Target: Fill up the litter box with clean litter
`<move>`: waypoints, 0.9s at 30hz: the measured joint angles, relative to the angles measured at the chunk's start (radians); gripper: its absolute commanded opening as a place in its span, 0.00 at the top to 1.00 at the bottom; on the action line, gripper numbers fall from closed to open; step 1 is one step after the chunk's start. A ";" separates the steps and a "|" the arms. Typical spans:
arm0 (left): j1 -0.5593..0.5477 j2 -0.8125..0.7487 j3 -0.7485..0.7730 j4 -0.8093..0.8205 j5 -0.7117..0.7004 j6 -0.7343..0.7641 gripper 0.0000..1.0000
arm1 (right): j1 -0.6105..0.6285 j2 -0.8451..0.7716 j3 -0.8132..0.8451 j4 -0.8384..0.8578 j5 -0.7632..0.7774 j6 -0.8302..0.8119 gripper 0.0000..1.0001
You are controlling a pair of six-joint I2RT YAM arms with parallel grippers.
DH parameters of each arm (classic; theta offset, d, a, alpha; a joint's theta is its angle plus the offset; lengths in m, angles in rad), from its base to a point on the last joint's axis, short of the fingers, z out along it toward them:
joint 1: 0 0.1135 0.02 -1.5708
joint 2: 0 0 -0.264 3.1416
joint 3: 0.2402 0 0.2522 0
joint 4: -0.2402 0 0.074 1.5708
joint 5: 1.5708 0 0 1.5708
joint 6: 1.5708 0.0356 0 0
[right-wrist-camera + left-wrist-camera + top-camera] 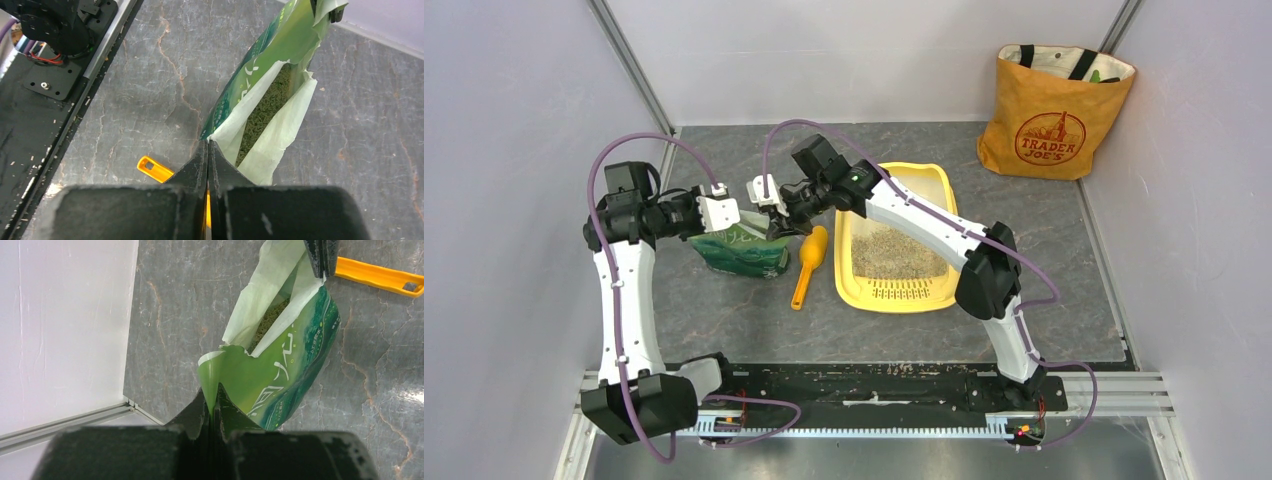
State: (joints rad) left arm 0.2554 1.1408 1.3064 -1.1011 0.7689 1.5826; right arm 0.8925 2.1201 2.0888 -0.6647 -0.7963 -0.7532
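Observation:
The yellow litter box (pixel 848 285) lies right of centre, with grey-beige clean litter (pixel 894 252) spread over its floor. Left of it a crinkly green bag (pixel 746 252) is stretched open between both grippers. My left gripper (pixel 214 407) is shut on the bag's green edge (pixel 220 370). On the opposite corner of the bag's mouth (pixel 225 132) my right gripper (pixel 207 145) is shut. Litter (pixel 265 112) shows inside the open mouth. From above, the left gripper (pixel 729 225) and right gripper (pixel 776 228) sit close together over the bag.
An orange-yellow scoop (pixel 809 265) lies on the table between bag and litter box; its handle (pixel 380 277) shows beside the bag. An orange tote bag (pixel 1054 110) stands at the back right. Walls close in on the left, back and right. The arms' mounting rail (pixel 874 385) runs along the near edge.

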 measured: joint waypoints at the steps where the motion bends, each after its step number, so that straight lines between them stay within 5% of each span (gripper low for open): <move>1: 0.000 -0.002 -0.004 0.003 0.002 0.000 0.98 | 0.000 0.000 0.000 -0.001 -0.001 0.009 1.00; 5: 0.000 -0.020 -0.021 0.011 0.007 0.000 0.98 | -0.005 0.003 0.006 -0.006 -0.004 0.047 0.98; 8: 0.000 -0.023 -0.021 0.011 0.008 0.000 0.98 | -0.011 0.003 0.006 -0.006 -0.009 0.071 0.71; 11: 0.000 -0.023 -0.021 0.013 0.008 0.001 0.98 | -0.021 0.003 0.006 -0.008 -0.016 0.121 0.60; 27: 0.000 -0.023 -0.025 0.026 0.017 0.004 0.98 | -0.087 -0.046 0.025 0.193 0.039 0.501 0.57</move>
State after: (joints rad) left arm 0.2558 1.1183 1.2812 -1.0748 0.7860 1.5864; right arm 0.8051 2.0743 2.1136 -0.4717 -0.7570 -0.2520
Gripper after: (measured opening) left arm 0.042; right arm 0.447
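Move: The right gripper is still shut on the right end of the green litter bag's mouth; the bag's middle lies about 8 cm to its left, roughly level fore and aft, and 9 cm below. The yellow scoop lies about 5 cm to its right, 2 cm back and 20 cm down. The litter box's middle is about 24 cm right and 7 cm ahead. From the left gripper, the bag's middle is some 7 cm right, level, 13 cm below. Open the right fingers to about half and let go of the bag's torn rim, easing a centimetre right. Then lift clear, about 6 cm up and 4 cm forward, turning the wrist some 20 degrees clockwise and changing its tilt. Hold the left gripper still, pinching the bag's left top corner. ##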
